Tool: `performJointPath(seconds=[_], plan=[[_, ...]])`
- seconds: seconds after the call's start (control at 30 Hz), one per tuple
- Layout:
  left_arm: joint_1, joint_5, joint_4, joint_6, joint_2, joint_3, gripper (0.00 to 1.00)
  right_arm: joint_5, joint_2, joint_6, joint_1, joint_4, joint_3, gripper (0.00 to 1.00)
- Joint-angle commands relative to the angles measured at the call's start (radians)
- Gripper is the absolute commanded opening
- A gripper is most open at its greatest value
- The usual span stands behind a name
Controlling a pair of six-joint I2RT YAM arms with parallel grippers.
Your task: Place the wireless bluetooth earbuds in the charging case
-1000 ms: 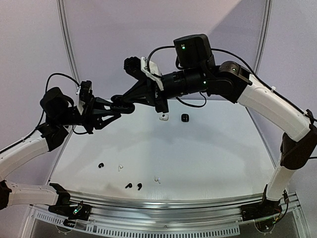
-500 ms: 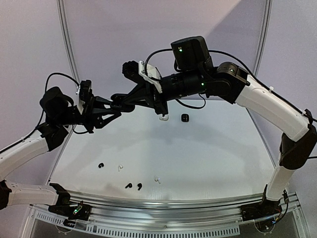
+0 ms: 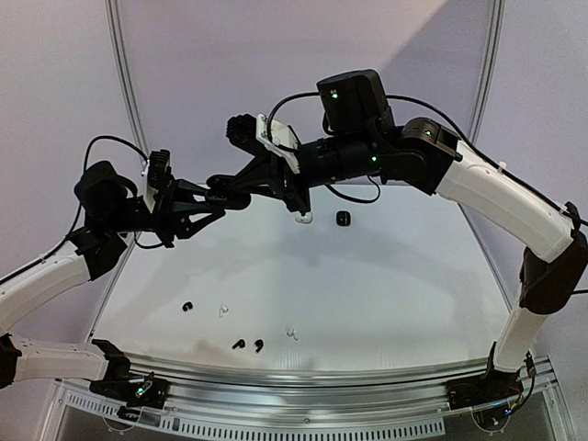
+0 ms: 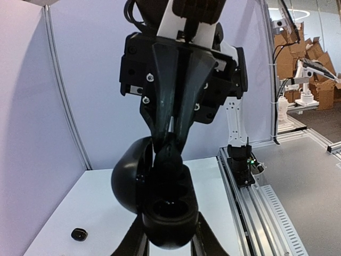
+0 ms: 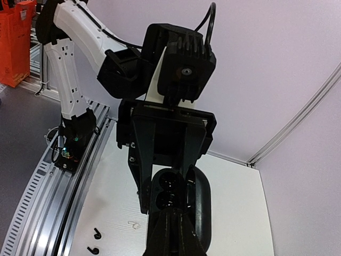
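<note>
My left gripper (image 3: 226, 196) is raised over the table's back left and is shut on a black charging case (image 4: 166, 216). The case's lid (image 4: 129, 177) hangs open. My right gripper (image 3: 223, 185) is shut, and its tips (image 4: 170, 150) press into the case's far well, where a dark rounded lump sits. I cannot tell whether that lump is pinched. The near well looks empty. In the right wrist view the open case (image 5: 169, 188) sits just past my shut fingers (image 5: 176, 229). Loose earbuds lie near the front: black earbuds (image 3: 187, 305) (image 3: 238, 344) (image 3: 258, 345) and white earbuds (image 3: 221, 310) (image 3: 291, 333).
A small white case (image 3: 302, 218) and a small black case (image 3: 343, 219) lie on the table (image 3: 386, 294) at the back, under the right arm. A metal rail (image 3: 322, 377) runs along the front edge. Curved wall posts stand at both back corners.
The right arm has edged slightly left toward the held case, partly covering the white case. The left arm, the held case and the loose earbuds have not moved.
</note>
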Motion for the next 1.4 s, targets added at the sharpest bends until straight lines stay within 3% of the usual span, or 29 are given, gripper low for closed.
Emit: performJointPath(seconds=[0.0,0.87,1.07,1.37], plan=[[-0.016,0.001,0.055,-0.010,-0.009,0.010,0.00,0.013,-0.009,-0.009,0.002,-0.049,-0.027,0.00],[-0.015,-0.046,0.059,-0.002,-0.023,-0.008,0.00,0.107,-0.021,0.005,0.004,-0.041,-0.045,0.00],[-0.015,-0.040,0.068,-0.010,-0.022,-0.011,0.00,0.109,-0.014,0.023,0.003,-0.018,-0.045,0.19],[-0.012,-0.077,0.033,-0.023,-0.026,-0.017,0.00,0.089,-0.034,0.049,0.004,0.018,-0.047,0.28]])
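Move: The right gripper's closed fingers hold a black earbud at the near end of the open charging case, whose middle is about 2 cm to their left, 2 cm below and level fore-and-aft. For the left gripper, which holds it, the case's middle is about 3 cm to the right and 1 cm up. On the table some 40 cm below the right fingers, a white earbud lies about 2 cm ahead and 11 cm left, and a pair of black earbuds some 7 cm back and 2 cm left. Keep the case gripped in the left hand and let it drift forward about 1 cm. Carry the right fingers forward with it by a little over 1 cm while lowering them about 1 cm against the case's right-hand end, turning slightly clockwise; then hold them nearly still and spread them to about a quarter open to let go of the earbud, staying around it. ##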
